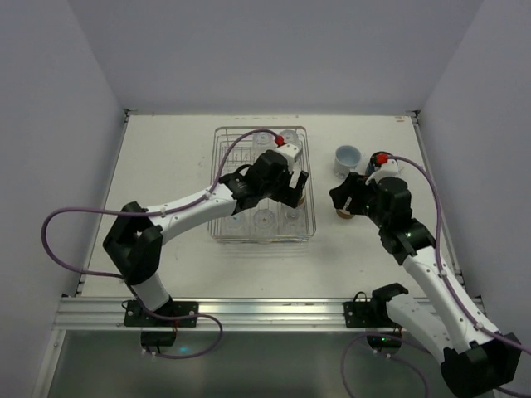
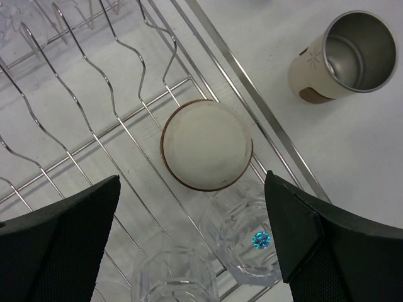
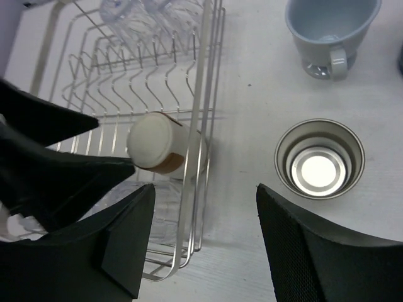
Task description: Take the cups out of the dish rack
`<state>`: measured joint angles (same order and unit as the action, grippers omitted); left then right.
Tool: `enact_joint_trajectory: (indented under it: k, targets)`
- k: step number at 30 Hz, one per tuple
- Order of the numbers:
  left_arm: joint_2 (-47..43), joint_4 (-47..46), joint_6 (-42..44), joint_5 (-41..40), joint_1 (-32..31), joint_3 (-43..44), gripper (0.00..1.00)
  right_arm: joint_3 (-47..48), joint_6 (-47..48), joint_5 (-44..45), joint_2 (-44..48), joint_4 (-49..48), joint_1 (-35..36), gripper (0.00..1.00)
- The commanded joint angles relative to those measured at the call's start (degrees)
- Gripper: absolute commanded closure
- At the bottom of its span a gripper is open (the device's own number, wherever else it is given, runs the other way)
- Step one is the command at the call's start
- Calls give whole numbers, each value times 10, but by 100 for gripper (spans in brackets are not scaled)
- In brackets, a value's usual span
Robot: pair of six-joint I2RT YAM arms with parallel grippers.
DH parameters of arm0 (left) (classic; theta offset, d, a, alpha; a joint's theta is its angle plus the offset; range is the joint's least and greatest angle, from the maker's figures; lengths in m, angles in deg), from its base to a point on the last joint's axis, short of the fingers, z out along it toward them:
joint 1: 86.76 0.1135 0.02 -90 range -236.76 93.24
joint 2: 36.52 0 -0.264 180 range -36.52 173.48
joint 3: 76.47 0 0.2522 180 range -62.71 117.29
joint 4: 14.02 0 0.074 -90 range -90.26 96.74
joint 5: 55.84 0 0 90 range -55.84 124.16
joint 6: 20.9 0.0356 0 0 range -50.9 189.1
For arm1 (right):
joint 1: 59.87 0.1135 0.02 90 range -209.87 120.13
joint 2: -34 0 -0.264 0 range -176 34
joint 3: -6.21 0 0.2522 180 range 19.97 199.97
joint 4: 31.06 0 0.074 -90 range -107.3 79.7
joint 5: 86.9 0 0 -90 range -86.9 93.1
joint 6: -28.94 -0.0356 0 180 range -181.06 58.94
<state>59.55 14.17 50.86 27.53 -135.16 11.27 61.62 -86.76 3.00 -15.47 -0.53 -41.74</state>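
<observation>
The silver wire dish rack [image 1: 222,166] lies mid-table. My left gripper [image 2: 192,182] hangs open over its right side, above an upside-down beige cup with a brown rim [image 2: 206,153]; two clear ribbed tumblers [image 2: 249,236] sit just nearer. My right gripper [image 3: 205,189] is open and empty beside the rack's right wall [image 3: 204,94]. A beige steel-lined cup [image 3: 319,158] stands upright on the table just past its right finger. A pale blue-grey cup [image 3: 330,28] stands farther back.
More clear tumblers [image 1: 289,137] stand at the rack's far end. A dark mug [image 1: 372,172] is half hidden behind my right wrist. My left gripper's black fingers [image 3: 50,157] fill the left of the right wrist view, close to my right gripper.
</observation>
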Motion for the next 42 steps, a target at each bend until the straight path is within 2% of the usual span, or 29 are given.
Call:
enact_joint_trajectory:
  k: [1,9,16,22,23,24,26,28,32,37,40,42]
  targets:
    - [32,-11,16,-40,-1,38,2,-18,-32,-38,48,-83,2,32]
    - [95,-10,21,-23,-1,80,2,-33,-32,-59,71,-88,2,32]
    - [133,-9,22,-14,-2,93,7,-38,-34,-68,63,-95,2,32]
    - [143,-14,22,-22,-2,96,20,-32,-33,-73,64,-90,2,32]
    - [142,-16,22,-27,-2,94,30,-32,-32,-74,65,-88,2,32]
    - [139,-20,22,-30,-2,93,36,-30,-32,-75,66,-88,2,32]
    - [118,-34,20,-46,-3,82,49,-27,-32,-82,65,-89,2,32]
    - [81,-62,22,-58,-2,71,53,-28,-37,-99,61,-99,2,31]
    - [16,-105,24,-74,-2,42,55,-51,-78,-154,58,-153,2,29]
    - [-69,-159,4,-69,-1,1,58,-93,-138,-222,71,-290,2,27]
    - [-119,-183,-55,-21,10,-19,60,-119,-168,-255,76,-359,3,28]
    - [-161,-212,-92,52,28,-60,62,-136,-188,-272,82,-405,3,32]
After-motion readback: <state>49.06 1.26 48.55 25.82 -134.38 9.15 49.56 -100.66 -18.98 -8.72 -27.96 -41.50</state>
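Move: The beige cup, bottom up in the rack, lies about 3 cm ahead of my left hand, 2 cm to its right and 8 cm below. One front glass stands some 7 cm behind that cup, another 7 cm behind and 8 cm to its left; the steel-lined cup on the table is level with my left hand and roughly 16 cm to its right. From my right hand the beige cup is about 6 cm ahead, 12 cm left and 12 cm down. I sink my open left hand about 7 cm, easing forward and right, until its fingers straddle the beige cup, pinch it, then lift it fast, some 18 cm straight up, tipping my fingers up towards level. My right hand, empty and open, rises a little, waits, then swings left towards the lifted cup, about 7 cm in all, rolling and turning counter-clockwise. ##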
